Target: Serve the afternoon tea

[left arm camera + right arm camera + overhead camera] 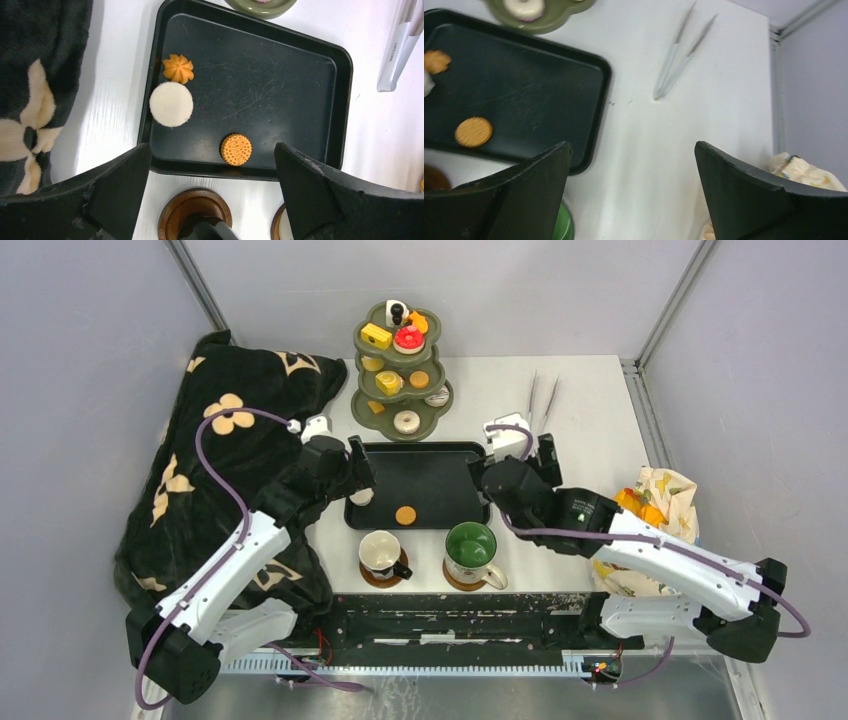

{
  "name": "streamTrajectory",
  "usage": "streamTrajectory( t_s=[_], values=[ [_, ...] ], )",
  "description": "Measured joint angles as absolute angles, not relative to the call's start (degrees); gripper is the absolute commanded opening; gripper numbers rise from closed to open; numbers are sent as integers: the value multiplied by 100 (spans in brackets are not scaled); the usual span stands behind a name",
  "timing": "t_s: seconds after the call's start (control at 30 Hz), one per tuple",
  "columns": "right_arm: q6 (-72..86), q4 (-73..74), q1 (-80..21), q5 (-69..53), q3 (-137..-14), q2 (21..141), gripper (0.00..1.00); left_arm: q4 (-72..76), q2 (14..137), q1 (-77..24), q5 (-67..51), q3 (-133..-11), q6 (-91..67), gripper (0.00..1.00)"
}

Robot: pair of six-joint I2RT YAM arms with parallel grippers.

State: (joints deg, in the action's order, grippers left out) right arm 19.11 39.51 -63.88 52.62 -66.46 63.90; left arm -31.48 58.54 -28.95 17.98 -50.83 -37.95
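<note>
The olive-green three-tier stand (400, 370) at the back holds several small pastries. On the black tray (440, 455) lie a round orange cookie (236, 149), a white round pastry (171, 103) and an orange swirl cookie (178, 68). A dark-handled white mug (382, 553) and a green mug (470, 545) stand on brown saucers (195, 212) in front of the tray. My left gripper (211, 147) hangs open over the tray's near left edge, holding nothing. My right gripper (632, 145) is open and empty above the bare table just right of the tray.
Metal tongs (540, 400) lie behind the tray's right end. A black flowered blanket (230, 460) covers the left side. A printed bag (655, 505) with orange contents sits at the right edge. Grey walls close in the back and sides.
</note>
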Motion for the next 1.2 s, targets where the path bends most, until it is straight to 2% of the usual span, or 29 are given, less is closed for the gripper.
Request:
streamTrajectory(
  t_s=[0.3, 0.43, 1.2],
  values=[
    [1962, 4252, -4305, 4764, -7105, 7041, 100, -3312, 5673, -2895, 2086, -5103, -3793, 99],
    [2196, 4659, -3865, 4633, -7384, 7590, 100, -3411, 5647, -2895, 2104, -5103, -3793, 99],
    [3319, 5367, -3575, 4925, -7590, 7830, 100, -2871, 5013, -2893, 1135, -4823, -3385, 99]
  ],
)
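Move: Open and empty, the right hand is some 25 cm above the table; the middle of the tongs lies roughly 27 cm ahead of it and 8 cm to its right. The black tray's middle is about 10 cm ahead and 20 cm left, the green mug about 11 cm back and 9 cm left, and the cloth bag about 33 cm right, level with the hand. From the left hand the tongs lie some 24 cm ahead, 40 cm right and 16 cm below. Swinging away from the green mug, the right hand travels about 11 cm right and 7 cm forward, sinking some 4 cm over bare table towards the tongs, mostly early, then creeping right; it turns some 30 degrees clockwise and tips down slightly, fingers wide open. The open left hand rises about 3 cm and eases back, swaying left, then right. ##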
